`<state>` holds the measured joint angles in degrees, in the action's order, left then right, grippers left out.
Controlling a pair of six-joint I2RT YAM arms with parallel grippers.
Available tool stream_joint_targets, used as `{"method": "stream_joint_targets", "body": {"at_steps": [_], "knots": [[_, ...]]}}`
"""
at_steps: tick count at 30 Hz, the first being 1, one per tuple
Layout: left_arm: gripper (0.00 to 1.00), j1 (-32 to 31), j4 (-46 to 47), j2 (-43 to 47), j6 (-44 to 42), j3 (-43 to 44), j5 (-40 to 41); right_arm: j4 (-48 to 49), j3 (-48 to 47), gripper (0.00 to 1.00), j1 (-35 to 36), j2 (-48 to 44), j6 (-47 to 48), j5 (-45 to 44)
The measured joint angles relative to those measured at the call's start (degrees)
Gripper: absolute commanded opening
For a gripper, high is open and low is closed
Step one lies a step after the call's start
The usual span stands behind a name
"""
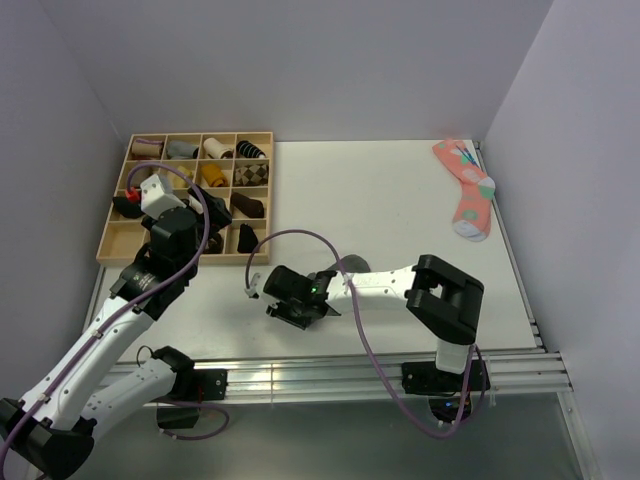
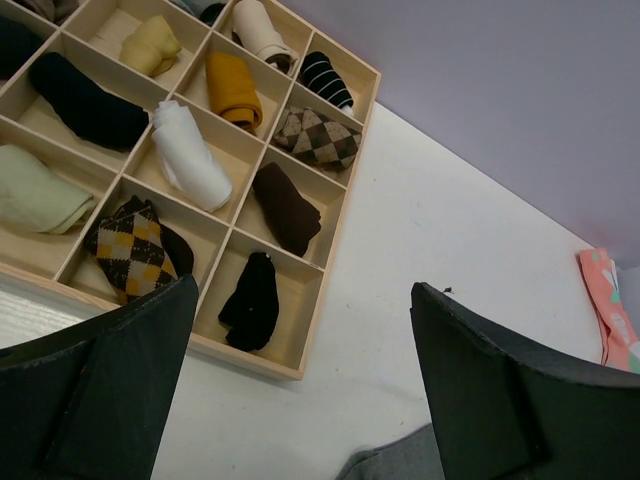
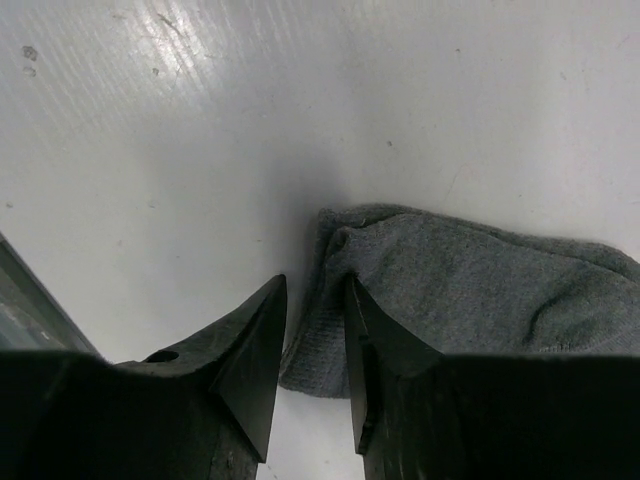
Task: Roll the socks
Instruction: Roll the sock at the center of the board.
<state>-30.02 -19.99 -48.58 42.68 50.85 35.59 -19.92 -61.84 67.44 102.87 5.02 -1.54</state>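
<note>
A charcoal-grey sock point(image 3: 470, 290) lies flat on the white table, its folded edge running in between my right gripper's fingers. My right gripper point(image 3: 315, 290) stands low over that edge, its jaws a narrow gap apart and the fabric in the gap lying flat. From above, my right gripper point(image 1: 298, 308) hangs near the table's middle front, and only a bit of the sock point(image 1: 352, 264) shows behind the arm. My left gripper point(image 2: 305, 330) hangs wide open above the tray, holding nothing. The sock's end point(image 2: 400, 462) peeks in at the bottom of the left wrist view.
A wooden compartment tray point(image 1: 270, 190) at the back left holds several rolled socks. A salmon-pink dotted sock point(image 1: 468, 190) lies at the back right by the wall. Walls close in the table on three sides. Purple cables loop from both arms.
</note>
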Motion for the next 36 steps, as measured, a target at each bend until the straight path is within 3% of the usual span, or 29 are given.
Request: {"method": "stream_joint_targets", "body": {"at_steps": [11, 15, 21, 27, 36], "knots": [[0.93, 0.2, 1.4, 0.1, -0.2, -2.0, -0.5, 0.3, -0.5, 0.18, -2.8, 0.5, 0.7, 3.2], [0.9, 0.2, 2.9, 0.8, -0.3, -4.0, -1.8, -0.5, -0.5, 0.17, -8.3, 0.2, 1.5, 13.7], [0.75, 0.2, 7.6, 1.4, -1.5, -7.8, -6.7, -4.9, -0.6, 0.16, -20.2, 0.5, 2.7, 31.0], [0.62, -0.6, 15.4, 2.3, -3.1, -14.4, -12.5, -12.8, -4.4, 0.15, -30.3, 8.1, 5.4, 48.7], [0.55, -11.0, 31.7, 2.1, -8.5, -26.6, -18.9, -23.2, -6.8, 0.15, -35.3, 15.5, 11.2, 59.1]]}}
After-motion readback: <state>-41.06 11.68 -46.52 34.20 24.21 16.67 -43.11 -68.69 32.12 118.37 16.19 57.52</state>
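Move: The right hand is down at the left corner of the grey sock's cuff. The sock's middle lies about 8 cm to its right and 5 cm ahead, roughly 1 cm lower, with the toe beyond. The tray's black sock is some 17 cm ahead and 8 cm left. From the raised left hand, the grey sock's middle is about 21 cm right, 10 cm back and 26 cm below; the black sock is 4 cm right, 2 cm ahead and 25 cm below. The right fingers close on the cuff's left edge and pinch it while creeping about 1 cm forward, then drag it some 7 cm to the right, staying low, the wrist swinging the fingertips back towards the base by nearly 60 degrees. The left hand comes right and down towards the grey sock, roughly 11 cm and 9 cm, turning 30 degrees clockwise with its fingers half closing on nothing. ##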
